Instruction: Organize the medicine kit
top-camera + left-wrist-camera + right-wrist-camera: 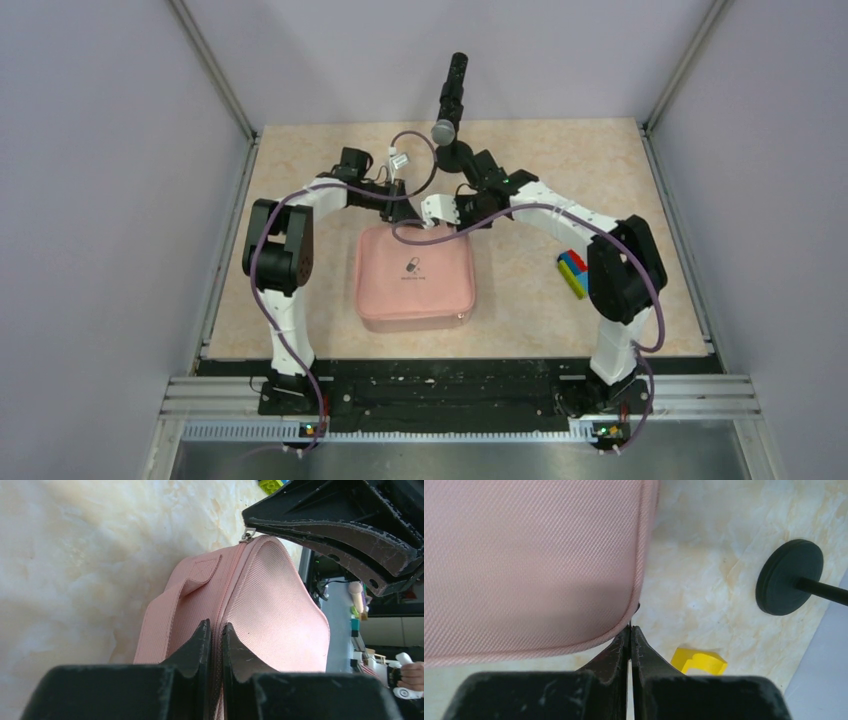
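The pink medicine kit (415, 275) lies with its lid down but not yet fully zipped in the middle of the table, pill logo up. Both grippers meet at its far edge. My left gripper (400, 213) is shut on the kit's zip seam (231, 595), with pink fabric filling the narrow gap between its tips (215, 625). My right gripper (438, 212) is shut at the kit's far corner (630, 627), with a thin dark sliver between its tips. In the left wrist view the metal zip pull (248, 533) sits right at the tip of the right gripper's fingers (340, 535).
A black microphone stand (452, 100) rises just behind the grippers, its round base (789, 577) on the table. A multicoloured brick block (572, 272) lies beside the right arm. A small yellow piece (699, 661) lies near the right gripper. Walls enclose the table.
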You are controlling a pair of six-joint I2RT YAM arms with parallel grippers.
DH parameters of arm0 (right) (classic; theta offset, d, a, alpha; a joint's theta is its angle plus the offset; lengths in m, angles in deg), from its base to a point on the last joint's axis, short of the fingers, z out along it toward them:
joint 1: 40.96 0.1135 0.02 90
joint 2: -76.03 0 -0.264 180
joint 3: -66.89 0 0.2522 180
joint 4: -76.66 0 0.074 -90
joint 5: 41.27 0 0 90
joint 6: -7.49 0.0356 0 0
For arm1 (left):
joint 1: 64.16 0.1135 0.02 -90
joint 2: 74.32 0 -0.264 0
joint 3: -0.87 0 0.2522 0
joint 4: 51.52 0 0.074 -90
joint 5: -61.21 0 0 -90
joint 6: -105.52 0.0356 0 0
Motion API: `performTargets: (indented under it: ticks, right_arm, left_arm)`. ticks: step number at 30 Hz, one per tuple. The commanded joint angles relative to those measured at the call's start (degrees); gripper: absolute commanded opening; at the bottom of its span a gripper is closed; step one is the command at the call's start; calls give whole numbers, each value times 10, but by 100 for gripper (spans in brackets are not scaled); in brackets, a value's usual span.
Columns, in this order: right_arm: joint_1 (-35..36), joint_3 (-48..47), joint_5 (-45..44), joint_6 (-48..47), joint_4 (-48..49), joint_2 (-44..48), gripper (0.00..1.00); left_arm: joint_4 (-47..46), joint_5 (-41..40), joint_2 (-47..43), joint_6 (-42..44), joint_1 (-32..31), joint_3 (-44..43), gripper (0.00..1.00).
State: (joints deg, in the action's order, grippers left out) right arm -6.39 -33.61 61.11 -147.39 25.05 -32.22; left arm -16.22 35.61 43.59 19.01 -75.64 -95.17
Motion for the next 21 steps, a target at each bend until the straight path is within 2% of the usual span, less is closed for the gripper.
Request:
performTargets:
  ticks: [1,9,14,21]
  right_arm:
    - [-11,63,-5,-49,-117,72,0]
    - [-12,148,31,-32,-143,127,0]
    - [-3,143,89,44,-156,123,0]
    - [4,155,97,57,-162,131,0]
  left_arm:
    - [-39,-39,-32,-19,43,12,0]
    - [-105,-81,-42,-110,67,29,0]
    - [-193,-172,-64,-251,84,71,0]
    - [-192,-297,-87,-279,111,79,0]
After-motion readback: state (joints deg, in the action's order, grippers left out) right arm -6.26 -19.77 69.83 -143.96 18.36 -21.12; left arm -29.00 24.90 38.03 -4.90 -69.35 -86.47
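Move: The left hand already grips the far rim of the medicine kit, whose middle lies some 9 cm back, straight behind it and 4 cm lower. The right hand is at the kit's far-right corner; the metal pull at the near-right corner lies about 17 cm back from it, level sideways and 3 cm lower. From the right hand, the yellow block is roughly 6 cm ahead and 6 cm right, the black stand's foot 14 cm ahead and 3 cm left, both 8 cm lower. Keeping its pinch on the small zipper pull, the shut right hand draws it back along the kit's right edge, from the far corner towards the near one, about 9 cm back and 3 cm right, tilting a little. The left hand keeps hold of the rim, hardly shifting at first, then pulls left and forward, speeding up, and turns some 20 degrees counter-clockwise. ##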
